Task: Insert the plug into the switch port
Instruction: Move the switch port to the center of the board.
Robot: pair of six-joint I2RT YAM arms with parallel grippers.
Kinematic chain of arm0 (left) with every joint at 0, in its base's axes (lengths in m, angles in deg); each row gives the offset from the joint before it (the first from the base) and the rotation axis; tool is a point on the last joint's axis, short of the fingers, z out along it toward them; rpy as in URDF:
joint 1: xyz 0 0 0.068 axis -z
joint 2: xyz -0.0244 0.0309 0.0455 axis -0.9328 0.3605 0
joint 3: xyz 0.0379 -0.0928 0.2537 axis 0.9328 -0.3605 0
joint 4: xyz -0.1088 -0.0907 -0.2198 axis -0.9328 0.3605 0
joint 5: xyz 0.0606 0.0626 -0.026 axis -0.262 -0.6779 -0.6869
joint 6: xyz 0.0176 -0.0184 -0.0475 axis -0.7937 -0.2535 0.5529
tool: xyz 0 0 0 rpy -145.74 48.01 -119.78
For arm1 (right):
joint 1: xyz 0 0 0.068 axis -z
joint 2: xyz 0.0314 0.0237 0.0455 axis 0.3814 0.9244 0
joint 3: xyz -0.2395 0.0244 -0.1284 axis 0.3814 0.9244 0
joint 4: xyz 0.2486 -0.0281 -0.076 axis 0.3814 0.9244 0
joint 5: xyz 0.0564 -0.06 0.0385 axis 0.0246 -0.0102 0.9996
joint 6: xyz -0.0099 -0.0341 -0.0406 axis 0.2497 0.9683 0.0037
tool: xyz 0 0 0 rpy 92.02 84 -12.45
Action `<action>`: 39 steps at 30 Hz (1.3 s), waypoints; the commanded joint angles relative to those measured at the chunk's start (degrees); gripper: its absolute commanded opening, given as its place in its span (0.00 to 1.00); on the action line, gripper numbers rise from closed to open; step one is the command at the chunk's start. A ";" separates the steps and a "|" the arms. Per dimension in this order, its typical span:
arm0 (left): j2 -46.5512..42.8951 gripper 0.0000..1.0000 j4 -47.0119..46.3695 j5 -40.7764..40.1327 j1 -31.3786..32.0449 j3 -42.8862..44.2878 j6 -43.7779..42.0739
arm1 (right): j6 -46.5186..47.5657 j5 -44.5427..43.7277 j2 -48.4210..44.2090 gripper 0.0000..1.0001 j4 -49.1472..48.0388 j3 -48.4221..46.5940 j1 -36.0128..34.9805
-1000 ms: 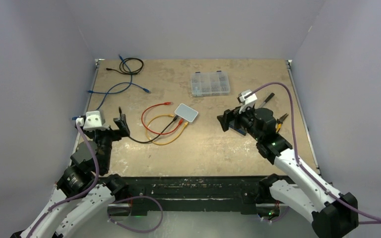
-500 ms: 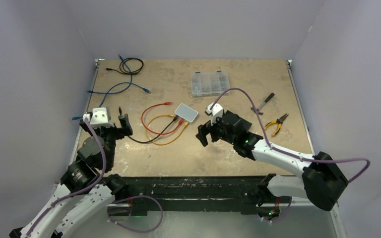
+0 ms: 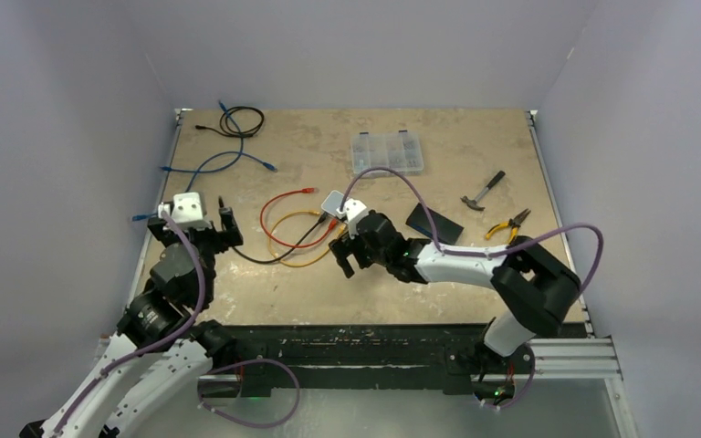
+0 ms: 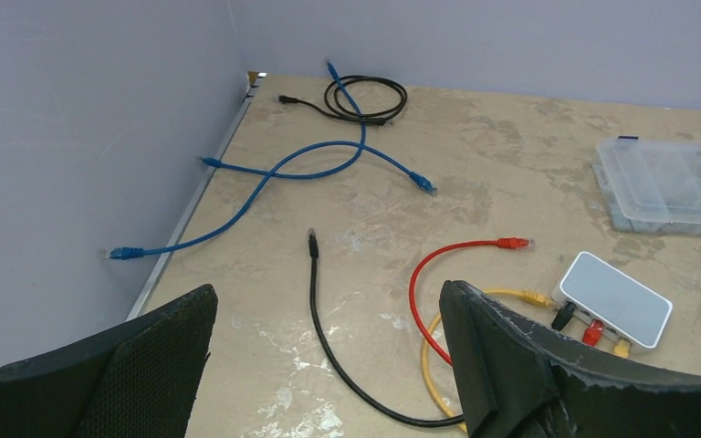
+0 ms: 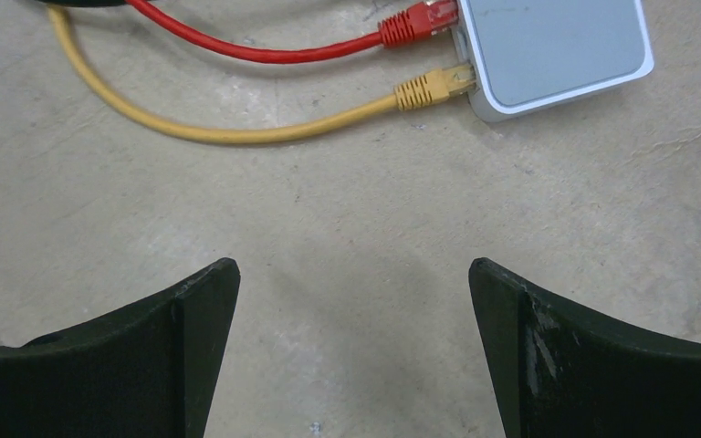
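Observation:
The small white switch (image 4: 613,299) lies mid-table, half hidden under my right wrist in the top view (image 3: 332,199). Red (image 5: 408,28) and yellow (image 5: 427,88) plugs sit in its ports, with a black one beside them. Several plugs lie loose: red, black, yellow and blue ones. My left gripper (image 4: 329,294) (image 3: 193,234) is open and empty, high above the table. My right gripper (image 5: 354,269) (image 3: 345,254) is open over bare table, just on the near side of the switch.
A clear parts box (image 3: 386,153) stands at the back. A flat black card (image 3: 434,224), a hammer (image 3: 484,190) and pliers (image 3: 507,224) lie to the right. A blue cable (image 3: 219,164) and a coiled black cable (image 3: 242,120) lie at the back left by the wall.
My right arm has swung left from the table's right side to the switch, uncovering the black card. My left gripper has edged slightly forward. Both stayed open.

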 commanded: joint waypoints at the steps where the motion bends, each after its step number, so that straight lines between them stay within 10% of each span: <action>1: 2.11 0.91 -0.71 0.78 -1.35 -0.67 0.72 | -2.46 -5.44 6.15 0.99 -0.60 -4.42 -0.17; 22: 2.75 0.91 -2.95 6.76 -7.92 -1.00 0.24 | -6.40 -6.91 34.34 0.99 -4.91 -38.94 13.45; 39: 0.72 0.91 -2.33 9.69 -7.90 -0.82 0.94 | -9.96 -5.65 -0.82 0.99 -2.22 -10.73 23.42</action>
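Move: From the right hand, hanging open low over the table, the switch port lies about 12 cm ahead, neither left nor right, its middle some 5 cm lower. The red plug in its near side is about 8 cm ahead and 1 cm left, and the loose red plug roughly 16 cm ahead and 6 cm left. The parts box stands some 25 cm ahead and 11 cm to the right. From the left hand, the switch port lies about 16 cm ahead, 27 cm to the right and far below. Sinking some 4 cm with fingers wide open, the right hand sweeps forward low over the table, about 20 cm out with a slight bow to the left, shoving the switch port ahead. It then lifts away some 13 cm while drawing back and to the right, having turned about 25 degrees clockwise overall. ##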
